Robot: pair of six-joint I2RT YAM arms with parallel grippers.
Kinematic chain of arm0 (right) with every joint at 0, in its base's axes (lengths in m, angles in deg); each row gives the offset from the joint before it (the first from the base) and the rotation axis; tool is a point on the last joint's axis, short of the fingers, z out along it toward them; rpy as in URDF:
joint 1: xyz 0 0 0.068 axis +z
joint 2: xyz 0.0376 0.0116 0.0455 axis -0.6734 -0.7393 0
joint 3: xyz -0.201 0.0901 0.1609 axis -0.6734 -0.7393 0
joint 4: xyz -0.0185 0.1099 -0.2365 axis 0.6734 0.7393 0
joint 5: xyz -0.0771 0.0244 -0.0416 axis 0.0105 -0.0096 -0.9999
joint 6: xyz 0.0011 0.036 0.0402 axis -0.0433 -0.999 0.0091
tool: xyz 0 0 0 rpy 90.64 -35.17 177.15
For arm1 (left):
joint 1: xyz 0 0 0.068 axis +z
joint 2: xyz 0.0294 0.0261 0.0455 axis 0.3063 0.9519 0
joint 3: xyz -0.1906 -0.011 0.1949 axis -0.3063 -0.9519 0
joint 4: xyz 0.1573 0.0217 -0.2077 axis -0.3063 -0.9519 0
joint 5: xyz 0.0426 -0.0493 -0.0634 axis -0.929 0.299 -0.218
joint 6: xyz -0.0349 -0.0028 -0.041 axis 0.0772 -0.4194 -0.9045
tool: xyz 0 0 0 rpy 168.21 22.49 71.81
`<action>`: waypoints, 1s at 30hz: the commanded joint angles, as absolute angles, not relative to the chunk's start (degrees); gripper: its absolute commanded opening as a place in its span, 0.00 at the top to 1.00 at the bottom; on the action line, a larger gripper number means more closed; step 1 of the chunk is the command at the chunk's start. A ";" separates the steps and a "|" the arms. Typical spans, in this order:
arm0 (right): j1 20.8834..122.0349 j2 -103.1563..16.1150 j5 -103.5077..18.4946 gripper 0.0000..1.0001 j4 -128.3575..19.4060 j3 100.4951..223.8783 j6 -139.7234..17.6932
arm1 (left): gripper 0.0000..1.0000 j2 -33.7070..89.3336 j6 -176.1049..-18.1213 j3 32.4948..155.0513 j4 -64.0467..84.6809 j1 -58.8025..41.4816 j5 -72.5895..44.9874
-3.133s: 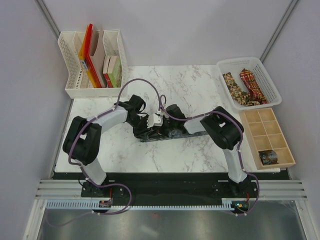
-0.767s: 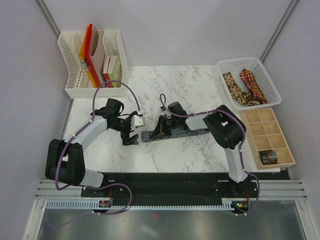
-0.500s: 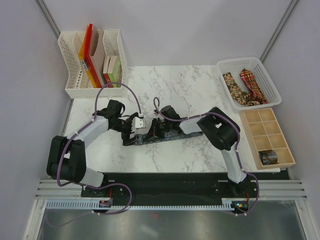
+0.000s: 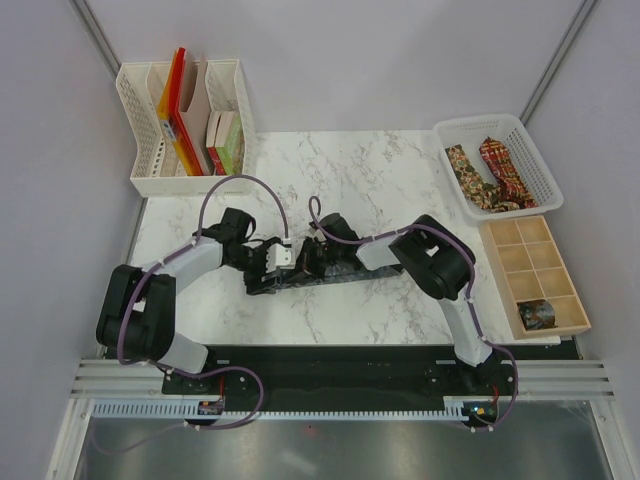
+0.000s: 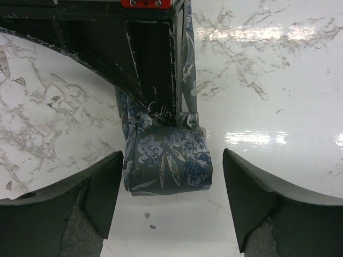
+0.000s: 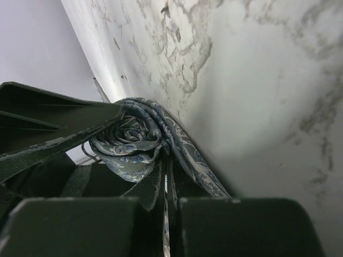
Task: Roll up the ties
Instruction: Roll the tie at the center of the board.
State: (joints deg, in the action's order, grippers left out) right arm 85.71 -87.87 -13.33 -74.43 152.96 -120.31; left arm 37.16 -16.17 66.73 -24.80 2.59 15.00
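Observation:
A dark grey-green tie [image 4: 350, 268] lies across the middle of the marble table [image 4: 380, 180], its left end wound into a roll [image 5: 166, 160]. My left gripper [image 4: 266, 276] is open around that roll, one finger [image 5: 102, 193] on each side, with a gap on both sides. My right gripper [image 4: 312, 262] is shut on the tie [image 6: 128, 136], its thin fingers pinching the fabric just beside the roll. Its black fingers [image 5: 153, 69] show behind the roll in the left wrist view. A brown-gold tie [image 4: 466, 175] and a red tie [image 4: 505, 170] lie in the white basket [image 4: 452, 132].
A wooden compartment box [image 4: 530, 262] at the right edge holds a rolled tie [image 4: 536, 314] in its near cell. A white file rack [image 4: 150, 182] with coloured folders and books stands at the back left. The two arms nearly meet at the table's middle.
The right gripper dragged the tie and its roll leftward. My left gripper moved right until its fingers straddle the roll, and its jaws have opened wider.

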 commanded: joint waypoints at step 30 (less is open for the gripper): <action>82.59 -84.96 -15.69 1.00 -63.42 161.17 -112.30 | 0.76 44.95 -13.99 70.47 -25.71 1.40 9.05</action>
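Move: The rolled end of the tie sits between the left hand's open fingers, about 2 cm to that hand's right and 2 cm below it, neither ahead nor back. From the right hand's closed tips the roll is some 3 cm to the left and 1 cm back, at about their height. The unrolled strip trails right along the board, its middle about 18 cm right of the left hand, 1 cm farther out and 3 cm lower. The tie roll is taken at its two ends by the left fingers, which sink about 1.5 cm around it, close to roughly half open and squeeze it while easing some 2 cm forward. The right hand, still shut with its tips against the roll's right side, nudges slightly left, then goes forward about 1.5 cm, rising 1 cm and backing a little right. ##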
